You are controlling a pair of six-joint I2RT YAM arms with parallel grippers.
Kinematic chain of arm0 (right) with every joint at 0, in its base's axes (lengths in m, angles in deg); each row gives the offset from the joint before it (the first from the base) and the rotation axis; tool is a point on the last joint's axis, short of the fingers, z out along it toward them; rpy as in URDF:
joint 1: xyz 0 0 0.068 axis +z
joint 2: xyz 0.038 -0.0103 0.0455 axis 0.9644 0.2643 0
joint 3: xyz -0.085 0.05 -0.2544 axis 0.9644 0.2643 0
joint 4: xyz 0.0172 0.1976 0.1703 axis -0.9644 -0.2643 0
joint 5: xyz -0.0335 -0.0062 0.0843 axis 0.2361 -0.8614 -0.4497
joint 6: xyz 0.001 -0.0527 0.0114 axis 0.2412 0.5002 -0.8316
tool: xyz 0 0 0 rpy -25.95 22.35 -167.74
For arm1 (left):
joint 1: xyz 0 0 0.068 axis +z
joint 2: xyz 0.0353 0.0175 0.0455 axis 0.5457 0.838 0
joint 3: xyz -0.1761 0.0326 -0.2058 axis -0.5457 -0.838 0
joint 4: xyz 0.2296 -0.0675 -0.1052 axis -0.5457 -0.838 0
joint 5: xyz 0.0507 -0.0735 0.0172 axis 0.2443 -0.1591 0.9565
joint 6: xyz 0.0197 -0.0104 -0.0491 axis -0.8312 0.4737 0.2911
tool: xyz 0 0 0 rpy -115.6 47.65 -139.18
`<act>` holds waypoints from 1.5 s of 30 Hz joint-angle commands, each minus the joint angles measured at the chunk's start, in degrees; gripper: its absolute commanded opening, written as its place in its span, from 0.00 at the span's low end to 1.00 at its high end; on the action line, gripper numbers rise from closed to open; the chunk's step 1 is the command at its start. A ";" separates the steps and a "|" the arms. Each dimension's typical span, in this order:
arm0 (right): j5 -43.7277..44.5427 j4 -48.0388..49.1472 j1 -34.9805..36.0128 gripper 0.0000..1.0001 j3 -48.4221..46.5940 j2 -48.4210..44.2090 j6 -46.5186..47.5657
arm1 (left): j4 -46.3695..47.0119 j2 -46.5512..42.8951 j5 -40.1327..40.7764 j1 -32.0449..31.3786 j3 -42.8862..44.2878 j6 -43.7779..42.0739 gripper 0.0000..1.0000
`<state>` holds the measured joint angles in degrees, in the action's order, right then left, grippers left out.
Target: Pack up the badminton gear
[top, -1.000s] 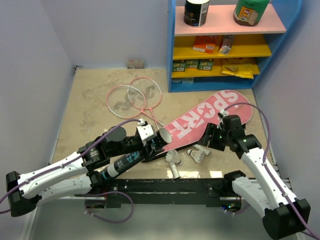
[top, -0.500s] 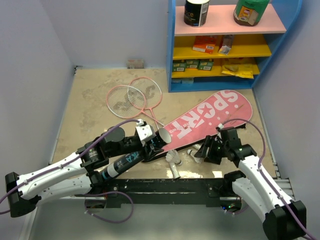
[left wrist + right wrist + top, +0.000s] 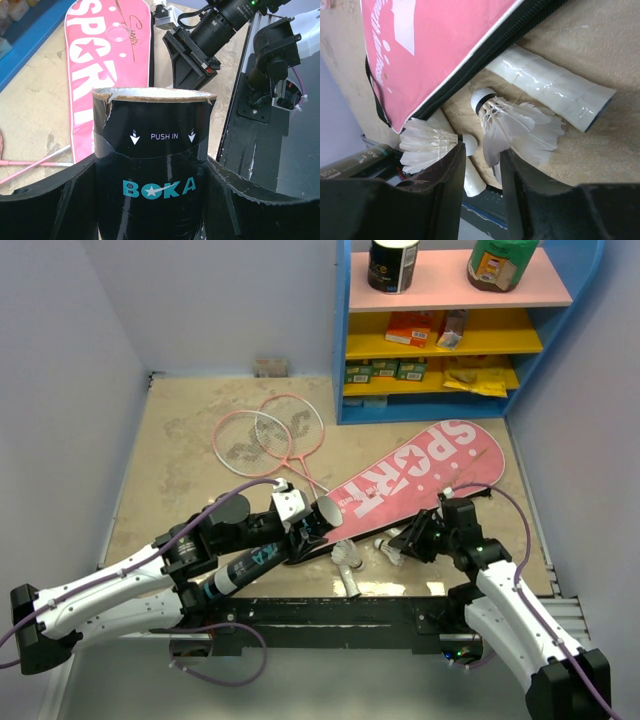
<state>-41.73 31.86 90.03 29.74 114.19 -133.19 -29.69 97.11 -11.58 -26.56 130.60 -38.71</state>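
Observation:
My left gripper (image 3: 303, 528) (image 3: 150, 172) is shut on the long black shuttle tube (image 3: 262, 556) (image 3: 152, 125). The tube's open mouth points toward the pink "SPORT" bag (image 3: 420, 475) (image 3: 107, 65). My right gripper (image 3: 403, 541) (image 3: 482, 156) is down at the floor by the bag's near edge, its jaws narrow but apart. One white shuttlecock (image 3: 520, 122) (image 3: 393, 553) lies with its feathers against the right-hand finger. Another shuttlecock (image 3: 427, 145) (image 3: 345, 558) lies well clear, beyond the left finger's tip. Two pink rackets (image 3: 265, 435) lie farther back.
A blue shelf unit (image 3: 345, 360) with jars and boxes stands at the back right. A white taped handle (image 3: 550, 85) sticks out from under the bag (image 3: 435, 45). The black base rail (image 3: 340, 615) runs along the near edge. Walls close in on both sides.
My right gripper has dropped from beside the bag down and left to the shuttlecocks, and its jaws have narrowed. The left arm and tube have not moved.

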 commanded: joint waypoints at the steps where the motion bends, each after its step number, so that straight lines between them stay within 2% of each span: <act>1: 1.35 4.82 -0.15 0.32 0.67 -0.26 -2.78 | -2.23 0.34 -0.54 -0.04 -0.80 3.14 0.07; 3: 1.26 6.05 -0.06 0.26 0.85 -0.09 -2.61 | -2.14 0.60 -0.63 -0.04 -0.80 3.14 0.07; 4: 1.35 6.23 -0.06 0.14 0.77 -0.26 -2.43 | -2.23 0.78 -0.63 0.05 -0.80 3.05 0.07; 6: 1.53 6.23 -0.15 0.00 -0.02 -0.35 -1.29 | -2.23 1.13 -0.54 -0.04 -0.80 3.14 0.07; 13: -0.05 -3.51 -0.06 0.00 -10.12 -0.70 9.59 | -2.23 2.80 0.69 -0.04 -0.63 2.44 0.07; 20: -6.29 -18.63 -0.06 0.00 -29.86 1.05 26.80 | -7.40 9.91 2.53 -0.04 4.11 -1.34 0.05; 23: -4.19 -23.72 1.34 0.00 -38.57 2.20 30.87 | -9.69 12.20 4.29 -0.04 5.52 -5.29 0.05; 25: -4.53 -23.31 2.13 0.00 -42.28 2.38 31.58 | -9.61 12.73 4.47 -0.04 5.61 -7.66 0.05; 30: -14.19 -20.49 4.24 0.00 -42.92 3.43 32.81 | -8.73 12.82 1.75 -0.04 5.87 -10.30 0.05; 39: -24.21 -14.43 6.00 0.00 -39.84 4.04 31.23 | -5.48 11.59 -4.66 -0.04 5.52 -10.22 0.05; 45: -25.28 -11.70 6.18 0.00 -38.53 5.62 30.18 | -3.29 10.28 -7.92 -0.04 4.03 -9.52 0.05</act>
<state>-63.11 15.57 95.78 -9.38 119.13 -102.28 -38.02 109.48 -15.82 -26.58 134.12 -47.72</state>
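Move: The nearer shuttlecock lies almost in the right fingers: its middle is about 2 cm ahead of that hand, level with it sideways and some 2 cm below. The white roll is roughly 5 cm ahead and 2 cm to the right, and the other shuttlecock 10 cm to the left and 1 cm ahead. From the left hand, already holding the BOKA tube, the nearer shuttlecock is some 17 cm to the right, 4 cm ahead and 20 cm below. The right fingers shut on the feathers of the nearer shuttlecock while the hand eases a centimetre forward, then lift it about 22 cm, tipping up some 35 degrees; near the top, the hand swings about 5 cm left and 4 cm back towards the tube's mouth, turning counter-clockwise and bringing the cork round to lead. The left hand keeps its grip on the BOKA tube and sinks about 7 cm, its fingers tipping farther down by nearly 20 degrees. ##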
